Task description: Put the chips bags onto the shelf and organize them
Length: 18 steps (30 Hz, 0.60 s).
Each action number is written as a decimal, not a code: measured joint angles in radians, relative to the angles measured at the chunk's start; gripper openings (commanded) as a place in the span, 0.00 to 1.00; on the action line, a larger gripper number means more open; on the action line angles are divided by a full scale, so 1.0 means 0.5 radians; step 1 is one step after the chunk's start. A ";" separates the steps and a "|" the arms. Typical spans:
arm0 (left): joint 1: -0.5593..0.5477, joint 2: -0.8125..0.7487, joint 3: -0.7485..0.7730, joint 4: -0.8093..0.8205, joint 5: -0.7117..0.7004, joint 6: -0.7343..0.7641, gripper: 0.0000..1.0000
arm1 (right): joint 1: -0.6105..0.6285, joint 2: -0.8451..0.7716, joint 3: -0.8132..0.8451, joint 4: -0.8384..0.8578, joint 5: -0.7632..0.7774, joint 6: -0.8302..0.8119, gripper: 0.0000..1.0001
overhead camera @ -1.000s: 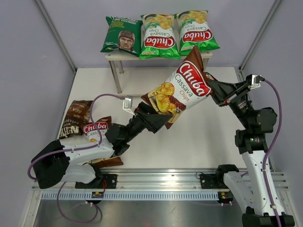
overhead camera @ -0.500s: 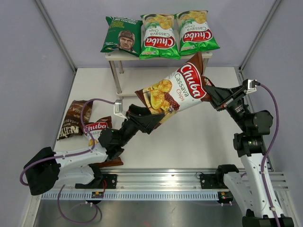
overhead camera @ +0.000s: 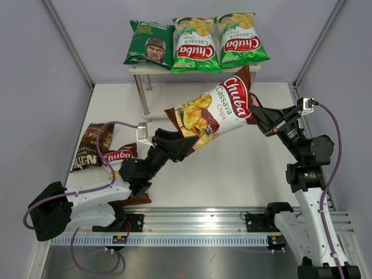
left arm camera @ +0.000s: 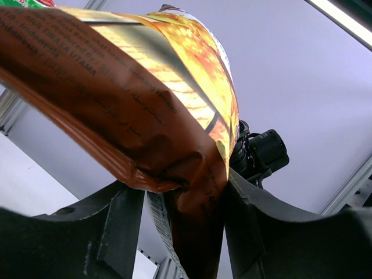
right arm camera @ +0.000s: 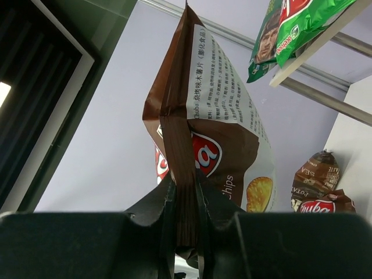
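Observation:
A brown-and-white Chuba bag hangs in the air in front of the shelf, tilted with its top to the right. My left gripper is closing on its lower end, and my right gripper is shut on its top seal. The shelf's top board holds the dark green bag with the man's face and two bright green Chuba bags. The second brown-and-white Chuba bag and the dark brown Kettle bag lie on the table at the left.
The shelf's silver legs stand just behind the held bag. Grey walls close in the white table on both sides. A rail runs along the near edge by the arm bases.
The held bag has moved left and up toward the shelf and lies flatter. The right gripper stays shut on it and the left is now closing; the left arm has drawn back to the left.

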 measured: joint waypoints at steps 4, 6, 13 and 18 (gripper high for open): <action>0.003 0.008 0.000 -0.002 0.000 0.021 0.33 | 0.000 0.037 0.003 0.044 -0.043 -0.027 0.03; 0.006 0.008 0.000 -0.002 0.000 0.034 0.26 | 0.000 0.069 0.003 0.105 -0.068 -0.036 0.10; -0.002 -0.101 0.000 -0.082 0.011 0.186 0.10 | 0.001 0.181 0.016 0.220 -0.150 -0.121 0.75; -0.069 -0.256 -0.005 -0.232 0.009 0.336 0.06 | 0.011 0.164 0.078 0.027 -0.152 -0.317 0.89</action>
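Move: Just to the right of the left gripper hangs the brown Chuba bag, its near left corner between the still-open fingers and its middle about 7 cm right, 5 cm ahead and 4 cm higher. The right hand pinches the bag's other end, with its middle some 11 cm left; the left gripper is roughly 18 cm left, 5 cm back and 7 cm lower. From the left hand, the middle green bag stands on the shelf about 32 cm ahead and 2 cm right, and the right green bag 16 cm farther right, level with it. Closing on the near left corner, the left fingers pinch the brown Chuba bag, then the hand draws back about 1.5 cm, with a little left and up, its fingers tipping slightly upward. The right hand keeps its pinch at first, eases about 1.5 cm forward and left, sinks slightly and rolls, then spreads its fingers nearly wide to let the other end go. ##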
